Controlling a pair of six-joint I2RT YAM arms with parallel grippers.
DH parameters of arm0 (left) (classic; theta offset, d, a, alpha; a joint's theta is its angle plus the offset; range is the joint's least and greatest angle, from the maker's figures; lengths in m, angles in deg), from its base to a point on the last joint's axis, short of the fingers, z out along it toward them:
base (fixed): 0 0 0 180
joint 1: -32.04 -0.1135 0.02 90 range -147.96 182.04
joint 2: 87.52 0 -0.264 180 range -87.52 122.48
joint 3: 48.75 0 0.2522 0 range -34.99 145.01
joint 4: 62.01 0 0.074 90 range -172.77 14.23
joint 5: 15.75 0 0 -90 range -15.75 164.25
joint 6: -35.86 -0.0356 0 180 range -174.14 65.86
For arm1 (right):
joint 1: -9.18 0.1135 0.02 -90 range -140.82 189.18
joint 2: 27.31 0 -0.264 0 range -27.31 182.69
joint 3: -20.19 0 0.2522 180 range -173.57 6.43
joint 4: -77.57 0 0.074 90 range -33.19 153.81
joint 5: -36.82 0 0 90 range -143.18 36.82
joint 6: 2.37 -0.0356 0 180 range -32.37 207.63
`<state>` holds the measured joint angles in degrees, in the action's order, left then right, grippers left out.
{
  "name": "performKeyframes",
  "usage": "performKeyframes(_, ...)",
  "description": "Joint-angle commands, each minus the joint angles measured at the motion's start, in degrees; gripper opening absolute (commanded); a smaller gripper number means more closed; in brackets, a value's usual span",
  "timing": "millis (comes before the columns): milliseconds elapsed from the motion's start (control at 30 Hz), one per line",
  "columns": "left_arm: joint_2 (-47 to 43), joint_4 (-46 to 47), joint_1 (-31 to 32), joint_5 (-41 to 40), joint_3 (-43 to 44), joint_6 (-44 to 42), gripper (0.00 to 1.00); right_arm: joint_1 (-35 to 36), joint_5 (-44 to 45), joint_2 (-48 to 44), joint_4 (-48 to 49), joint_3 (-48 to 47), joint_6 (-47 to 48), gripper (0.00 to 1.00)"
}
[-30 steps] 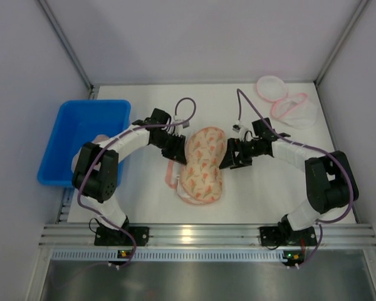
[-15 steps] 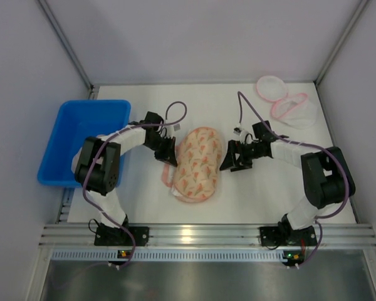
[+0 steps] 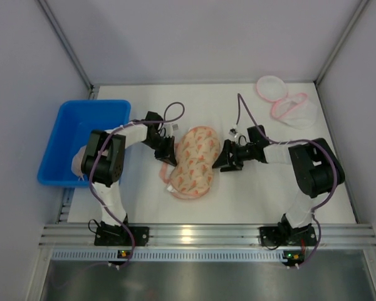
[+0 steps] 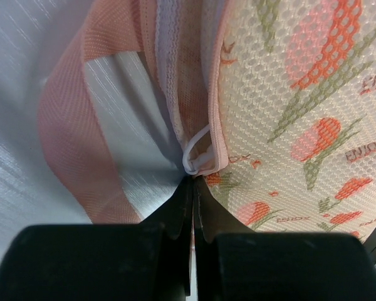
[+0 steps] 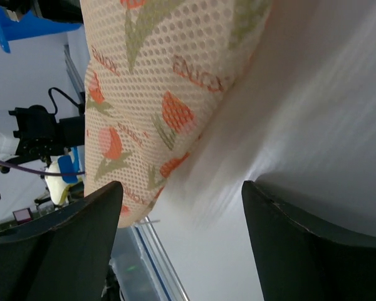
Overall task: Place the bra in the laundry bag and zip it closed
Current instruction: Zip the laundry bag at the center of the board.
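Observation:
The laundry bag (image 3: pixel 193 160), cream mesh with orange tulips and a pink rim, lies mid-table. In the left wrist view its zip (image 4: pixel 169 94) runs down to a white pull loop (image 4: pixel 197 153), and my left gripper (image 4: pixel 193 183) is shut on that pull at the bag's left edge (image 3: pixel 168 157). My right gripper (image 3: pixel 220 160) stands open just beside the bag's right edge. In the right wrist view the bag (image 5: pixel 156 81) lies ahead and left of the wide-open fingers (image 5: pixel 56 244), with only table between them. The bra is hidden.
A blue bin (image 3: pixel 81 135) sits at the left with something pale in its near corner. White, pink-rimmed fabric pieces (image 3: pixel 288 106) lie at the back right. Grey walls close in the table's left, right and back sides.
My left gripper has shut at the bag's left edge and drawn slightly left; the bag has slid a little leftward with it. My right gripper followed left, staying open.

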<state>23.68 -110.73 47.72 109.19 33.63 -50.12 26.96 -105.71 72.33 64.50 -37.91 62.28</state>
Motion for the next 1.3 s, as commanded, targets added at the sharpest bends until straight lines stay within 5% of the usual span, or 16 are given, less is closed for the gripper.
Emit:
performKeyframes(0, 3.06, 1.30, 0.05, -5.58, 0.46, -0.50, 0.00, 3.22, -3.80, 2.58, 15.72, 1.44, -8.48, 0.77)
performKeyframes(167, 3.68, 1.65, 0.05, -5.50, 2.74, -0.50, 0.00, 6.82, -4.77, 7.23, 22.15, 1.62, -14.20, 0.60)
performKeyframes(367, -0.26, 1.56, 0.05, -5.06, 6.35, -3.48, 0.03, 6.74, -5.13, 7.33, 24.63, 0.22, -18.16, 0.00)
performKeyframes(533, -15.08, -2.20, 0.83, -7.60, 7.67, -18.64, 0.47, 6.04, -3.11, 4.87, 21.64, 0.65, -18.25, 0.00)
performKeyframes(667, -27.30, -4.06, 6.01, -14.09, 4.25, -31.56, 0.61, 6.04, -1.18, 5.04, 19.37, 0.31, -18.17, 0.00)
performKeyframes(833, -33.94, -10.82, 26.87, -27.43, 0.29, -44.25, 0.63, 6.04, -1.08, 6.53, 17.77, -0.93, -18.34, 0.00)
performKeyframes(1000, -23.68, -14.96, 45.72, -36.24, 3.44, -46.72, 0.61, 6.30, -0.55, 6.54, 16.89, -1.01, -17.46, 0.00)
performKeyframes(1267, 0.49, -28.82, 54.98, -44.16, 24.35, -48.83, 0.60, 6.65, 0.85, 6.10, 13.29, -1.54, -15.09, 0.00)
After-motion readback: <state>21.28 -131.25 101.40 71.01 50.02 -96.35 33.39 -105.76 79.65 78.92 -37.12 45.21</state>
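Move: The zip pull, a small pale tab at the bag's rear right corner, lies about 10 cm back and 11 cm to the right of the left hand, 1 cm lower. From that hand the bag's middle is 7 cm right and 1 cm ahead, and the bit of white bra 8 cm back and 2 cm left. The bag's right edge is some 4 cm left of the right hand, 1 cm back and 2 cm lower; the pull is 9 cm back and 2 cm left of that hand. The bag's right edge is pinched by the right hand, which slides about 5 cm left, shuts on the mesh and keeps hold. The left hand, still closed at the left edge, nudges forward 3 cm, opens and lets go, rises nearly 20 cm, then swings back and right across the bag and sinks towards the zip pull, turning roughly a quarter clockwise until its open fingers point down. ##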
